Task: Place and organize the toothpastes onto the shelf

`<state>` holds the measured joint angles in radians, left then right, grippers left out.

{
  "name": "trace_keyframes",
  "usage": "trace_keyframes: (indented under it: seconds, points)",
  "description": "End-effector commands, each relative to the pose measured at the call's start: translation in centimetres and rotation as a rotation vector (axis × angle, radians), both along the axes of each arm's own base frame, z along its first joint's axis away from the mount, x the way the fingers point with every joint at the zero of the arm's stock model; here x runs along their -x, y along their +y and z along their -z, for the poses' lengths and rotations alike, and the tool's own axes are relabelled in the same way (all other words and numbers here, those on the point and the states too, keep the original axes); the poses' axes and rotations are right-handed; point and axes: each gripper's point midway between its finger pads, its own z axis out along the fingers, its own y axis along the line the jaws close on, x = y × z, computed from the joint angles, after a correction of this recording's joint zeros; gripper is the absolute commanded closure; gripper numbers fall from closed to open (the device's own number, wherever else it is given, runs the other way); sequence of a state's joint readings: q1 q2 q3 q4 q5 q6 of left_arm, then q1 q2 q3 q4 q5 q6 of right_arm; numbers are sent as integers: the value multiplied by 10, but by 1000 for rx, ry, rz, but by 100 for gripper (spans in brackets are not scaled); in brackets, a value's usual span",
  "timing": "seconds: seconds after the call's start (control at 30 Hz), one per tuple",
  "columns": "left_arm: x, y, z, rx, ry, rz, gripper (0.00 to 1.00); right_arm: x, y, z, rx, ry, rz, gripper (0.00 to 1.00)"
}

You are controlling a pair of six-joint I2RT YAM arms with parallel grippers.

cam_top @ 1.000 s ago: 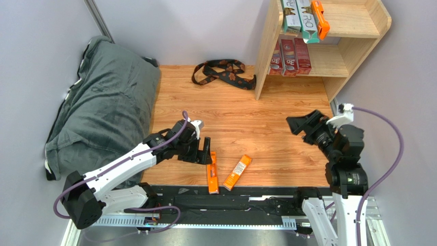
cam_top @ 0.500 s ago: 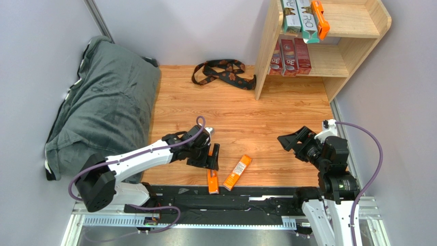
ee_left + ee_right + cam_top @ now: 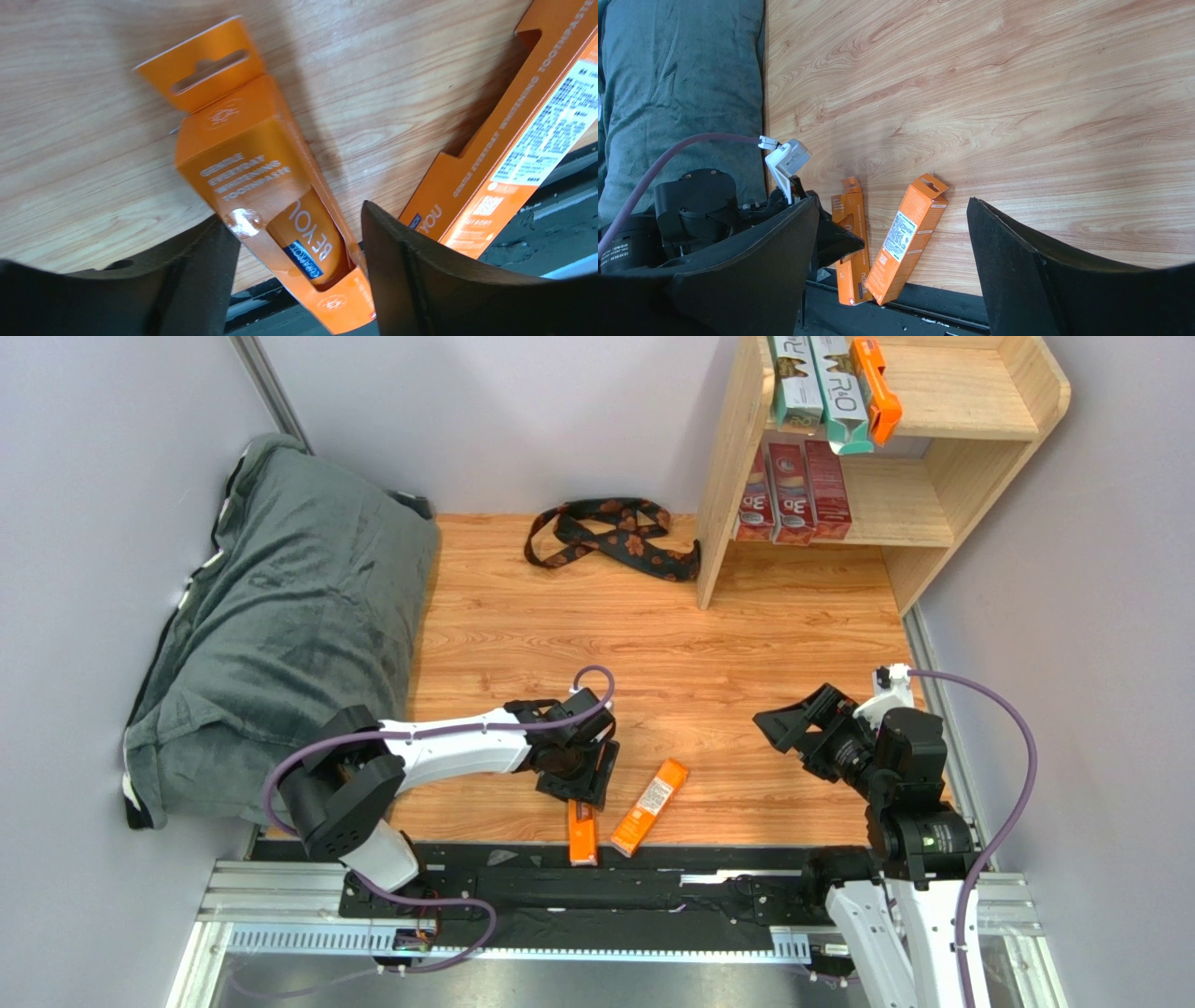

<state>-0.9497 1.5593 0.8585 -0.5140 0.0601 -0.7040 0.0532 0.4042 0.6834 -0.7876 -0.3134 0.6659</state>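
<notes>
Two orange toothpastes lie near the table's front edge. My left gripper (image 3: 589, 773) (image 3: 298, 224) stands over the left box (image 3: 581, 835) (image 3: 253, 168), open, with a finger on either side of it. The other orange box (image 3: 650, 808) (image 3: 519, 133) lies just to the right, untouched. Right of both, my right gripper (image 3: 786, 721) (image 3: 891, 203) hovers open and empty, looking down on them. The shelf (image 3: 982, 420) stands at the far right. Its top tier holds a teal box (image 3: 797, 378), a silver-white box (image 3: 839, 392) and an orange box (image 3: 877, 389). Three dark red boxes (image 3: 793, 493) stand on its lower tier.
A big grey cushion (image 3: 281, 616) fills the left side. A black-and-brown strap (image 3: 610, 532) lies at the back, left of the shelf. The black base rail (image 3: 673, 875) runs along the near edge, just under the orange boxes' ends.
My left gripper has slid right and come down over the left orange box, its jaws narrowing round it. The right arm has drifted left and lower.
</notes>
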Motion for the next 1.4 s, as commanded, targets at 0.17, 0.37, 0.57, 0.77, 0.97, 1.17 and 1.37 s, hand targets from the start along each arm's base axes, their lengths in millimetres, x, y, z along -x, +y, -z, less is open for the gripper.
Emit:
trace_keyframes:
  seconds: [0.17, 0.37, 0.57, 0.77, 0.97, 1.17, 1.37]
  points:
    - [-7, -13, 15, -31, -23, 12, 51, -3, 15, 3, -32, 3, -56, 19]
    - [-13, -5, 3, -53, -70, 0, 56, -6, 30, 10, -18, 28, -101, 19]
    - [-27, -6, -36, -9, -162, -8, 56, -12, 63, 9, -1, 26, -173, 19]
    - [-54, -5, -99, 215, -229, -84, 56, -14, 115, 4, 34, -12, -259, 19]
    - [-83, 15, -160, 521, -265, -226, 57, -3, 183, -18, 84, -106, -364, 18]
    - [-97, 29, -199, 719, -265, -321, 57, 10, 250, -36, 55, -169, -459, 18]
    - [-99, 29, -214, 778, -253, -312, 57, 15, 286, -44, 42, -187, -517, 20]
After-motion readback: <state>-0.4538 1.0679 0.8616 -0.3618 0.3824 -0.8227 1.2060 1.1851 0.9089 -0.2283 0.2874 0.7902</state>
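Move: The orange toothpaste box with the cut-out lies fore-and-aft between my left fingertips, level with them in height, its middle about 1 cm to their right. The second orange toothpaste lies slantwise some 10 cm further right, level with the first. From my open right hand, the first box is about 24 cm left, 5 cm back and 18 cm below; the second is roughly 14 cm left, 5 cm back and just as far below. My left fingers shift a touch right, close on the sides of the orange box and lift it about 18 cm while carrying it 10 cm forward and a little left, swinging up to point more to the right. Meanwhile my right hand, still open, sweeps about 25 cm left towards the box, dipping slightly and rising again, turning some 30 degrees counter-clockwise so its fingers reach for the near end. ##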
